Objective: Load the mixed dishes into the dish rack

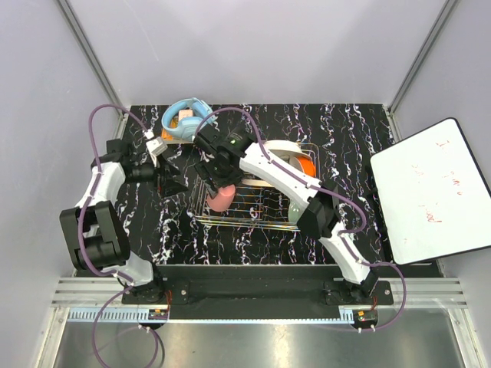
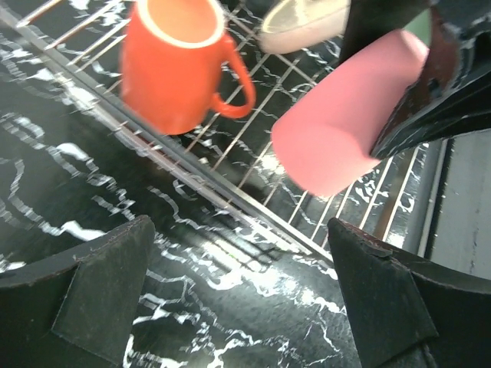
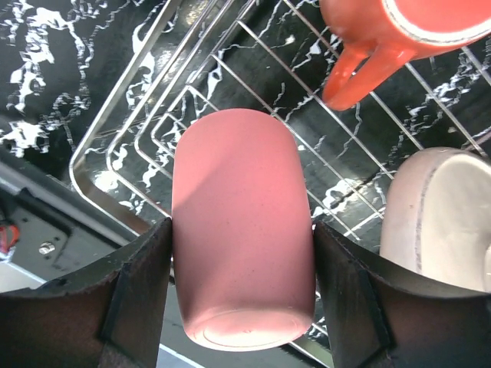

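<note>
My right gripper (image 3: 242, 295) is shut on the pink cup (image 3: 242, 230), gripping its sides with the base toward the wrist camera. It holds the cup over the near left corner of the silver wire dish rack (image 3: 192, 84). The orange-red mug (image 3: 391, 34) lies in the rack beyond the cup, and a pink-and-cream dish (image 3: 441, 218) sits beside it. In the top view the cup (image 1: 220, 198) hangs at the rack's (image 1: 253, 209) left end under the right gripper (image 1: 217, 184). My left gripper (image 1: 178, 176) is open and empty over the table just left of the rack, and its wrist view shows the mug (image 2: 180, 65) and cup (image 2: 341, 130).
Blue headphones (image 1: 186, 117) lie on an orange object at the back left, behind the rack. A white board (image 1: 430, 195) leans at the right edge of the black marbled table (image 1: 345, 138). Grey walls close in the left, back and right sides.
</note>
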Robot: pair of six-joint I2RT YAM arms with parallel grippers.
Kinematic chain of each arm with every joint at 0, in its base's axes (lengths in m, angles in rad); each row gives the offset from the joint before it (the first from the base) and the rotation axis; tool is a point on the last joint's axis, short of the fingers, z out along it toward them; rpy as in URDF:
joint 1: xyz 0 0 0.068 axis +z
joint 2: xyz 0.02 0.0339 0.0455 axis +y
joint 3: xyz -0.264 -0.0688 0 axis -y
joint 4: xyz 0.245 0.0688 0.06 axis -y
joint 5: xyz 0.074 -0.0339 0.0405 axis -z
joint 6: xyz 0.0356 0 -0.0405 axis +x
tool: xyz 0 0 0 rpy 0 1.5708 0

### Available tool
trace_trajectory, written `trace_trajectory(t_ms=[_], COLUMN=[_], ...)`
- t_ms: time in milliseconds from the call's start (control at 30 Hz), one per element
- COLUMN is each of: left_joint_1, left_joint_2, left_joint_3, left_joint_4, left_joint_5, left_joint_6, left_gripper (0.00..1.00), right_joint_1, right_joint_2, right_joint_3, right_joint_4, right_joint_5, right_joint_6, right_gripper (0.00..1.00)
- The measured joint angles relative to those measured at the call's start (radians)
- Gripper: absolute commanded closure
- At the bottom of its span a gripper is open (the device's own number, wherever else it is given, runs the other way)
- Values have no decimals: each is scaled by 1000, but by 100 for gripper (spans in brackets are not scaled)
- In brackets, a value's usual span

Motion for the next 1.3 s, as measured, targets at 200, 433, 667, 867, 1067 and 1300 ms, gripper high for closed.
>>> trace_trajectory(t_ms=[200,433,667,867,1067,1300], left_joint_1=[41,41,47,52,53,55], left_joint_2=[0,0,0,0,0,2], left_joint_3=[3,3,1,-3,-3,-3], left_joint_4=[-1,-2,-2,-2,-3,-8], left_joint_5=[0,0,0,0,0,-1], left_joint_6=[0,0,0,0,3,5], left_gripper=[1,1,1,1,1,1], right_joint_1=[17,21,21,21,22,34], right_joint_2=[6,43,100,105,87,73], right_joint_3=[0,0,-2,-32,-72,-99], right_joint_4=[-5,-5,19,79,135,163], right_joint_5=[59,82,106,125,129,150], right_joint_6=[-26,-44,-69,-83,-86,-89], right_gripper=[100,100,100,100,67,4])
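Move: The pink cup is already upside down between the right fingers; its place in the rack's near left corner is about 6 cm below this hand, 2 cm ahead and 1 cm to its left. The orange mug stands some 11 cm straight ahead and 6 cm lower; the upright cream plate's middle is about 15 cm to the right and 3 cm ahead, slightly lower. From the left hand that corner lies roughly 12 cm right, 2 cm back and 7 cm down. Lower the right gripper about 5.5 cm, carrying the pink cup mouth-down into the rack's near left corner, then ease it some 2 cm forward towards the orange mug and a touch left while its fingertips tip forward and right by around 10 degrees. Keep the fingers shut on the cup. Let the wide-open left gripper draw back slightly to the left, clear of the rack. ##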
